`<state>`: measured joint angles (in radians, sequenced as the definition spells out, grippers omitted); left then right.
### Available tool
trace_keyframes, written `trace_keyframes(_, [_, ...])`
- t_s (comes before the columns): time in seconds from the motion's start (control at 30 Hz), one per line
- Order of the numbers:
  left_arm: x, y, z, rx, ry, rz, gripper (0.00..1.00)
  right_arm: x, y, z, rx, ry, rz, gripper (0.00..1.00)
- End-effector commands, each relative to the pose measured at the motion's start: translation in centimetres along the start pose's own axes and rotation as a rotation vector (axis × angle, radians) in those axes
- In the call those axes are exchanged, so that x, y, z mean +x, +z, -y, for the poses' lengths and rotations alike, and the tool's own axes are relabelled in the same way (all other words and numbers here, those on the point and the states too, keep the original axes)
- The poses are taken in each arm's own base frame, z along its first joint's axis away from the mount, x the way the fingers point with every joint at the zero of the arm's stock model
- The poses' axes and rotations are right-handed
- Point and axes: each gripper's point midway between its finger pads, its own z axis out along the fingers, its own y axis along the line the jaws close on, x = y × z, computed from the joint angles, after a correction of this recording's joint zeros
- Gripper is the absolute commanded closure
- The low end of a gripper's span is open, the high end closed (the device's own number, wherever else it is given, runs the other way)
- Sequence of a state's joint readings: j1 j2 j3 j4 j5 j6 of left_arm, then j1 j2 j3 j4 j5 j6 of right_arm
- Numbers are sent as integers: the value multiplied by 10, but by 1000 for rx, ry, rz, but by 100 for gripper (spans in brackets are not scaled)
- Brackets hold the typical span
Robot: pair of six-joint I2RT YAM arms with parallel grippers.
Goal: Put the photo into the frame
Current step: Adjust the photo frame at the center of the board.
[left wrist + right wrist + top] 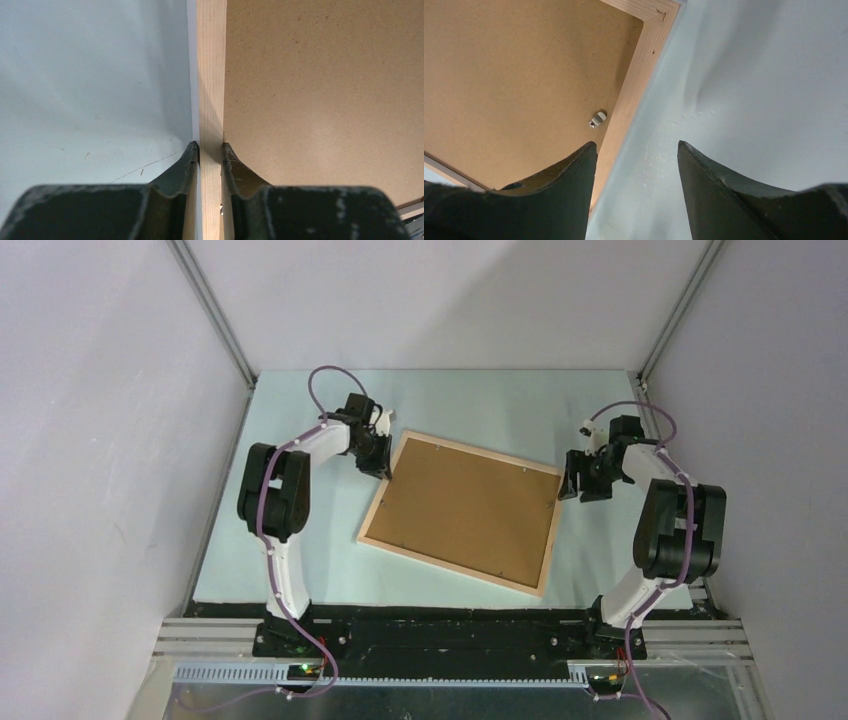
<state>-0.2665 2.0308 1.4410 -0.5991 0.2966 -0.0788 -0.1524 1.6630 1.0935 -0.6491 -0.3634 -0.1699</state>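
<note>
The frame (pixel 450 566) lies face down in the middle of the table, pale wood rails up, with a brown backing board (pixel 465 505) filling it. The photo is hidden. My left gripper (pixel 381 468) is at the frame's far-left rail; in the left wrist view its fingertips press both sides of that wooden rail (pixel 211 75), so the left gripper (pixel 210 148) is shut on it. My right gripper (pixel 572 485) stands open at the frame's right rail (pixel 636 85). In the right wrist view the right gripper (pixel 637 145) has one finger over the board's edge and the other over the table, holding nothing.
A small metal tab (pixel 597 119) sits on the backing board (pixel 524 75) beside the right rail. The pale blue-green table mat (pixel 300 570) lies under the frame. Grey walls with metal corner posts (pixel 215 315) close in the back and sides.
</note>
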Motion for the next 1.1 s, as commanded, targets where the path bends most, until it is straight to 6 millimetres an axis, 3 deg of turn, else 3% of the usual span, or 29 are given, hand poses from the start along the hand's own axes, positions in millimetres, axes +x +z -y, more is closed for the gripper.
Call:
trace_keyframes(0.0, [23, 9, -2, 9, -38, -58, 100, -15, 12, -7, -57, 44, 17, 38])
trace_keyframes(0.33, [27, 12, -3, 10, -34, -64, 100, -16, 37, -9, -127, 101, -41, 47])
trace_keyframes(0.53, [31, 12, 2, 56, -44, -62, 100, -24, 47, -9, -126, 101, -47, 69])
trace_keyframes(0.7, [36, 4, 8, 155, -107, -53, 100, -42, 56, -11, -108, 64, -40, 92])
trace_keyframes(0.9, [55, -14, 11, 185, -109, -52, 100, -79, 67, -24, -115, -19, -24, 99])
trace_keyframes(0.93, [64, -14, 10, 192, -106, -66, 100, -91, 65, -30, -129, -41, -8, 99])
trace_keyframes(1.07, [90, -26, 17, 262, -73, -116, 100, -107, 73, -46, -188, -100, -13, 99])
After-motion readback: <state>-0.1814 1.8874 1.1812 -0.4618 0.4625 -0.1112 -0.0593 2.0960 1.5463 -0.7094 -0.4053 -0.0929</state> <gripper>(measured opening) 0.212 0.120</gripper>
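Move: The frame's right rail, where it will be pinched, is roughly 2 cm ahead, 2 cm left and 3 cm below the right hand. The far right corner lies about 8 cm ahead and 1 cm left of this hand, and the nearest metal clip 1 cm ahead and 4 cm left. From the left hand, already gripping the left rail, that pinch spot is about 40 cm right and 3 cm back; the far left corner is some 11 cm ahead and 4 cm right. The frame's right rail is straddled as the right hand sinks about 3 cm, easing forward and left, then pinched between its closing fingers and carried forward some 7 cm and slightly left. The left hand keeps its grip on the left rail, holding still until then, and draws back about 4 cm and a little left, rolling some 10 degrees. ##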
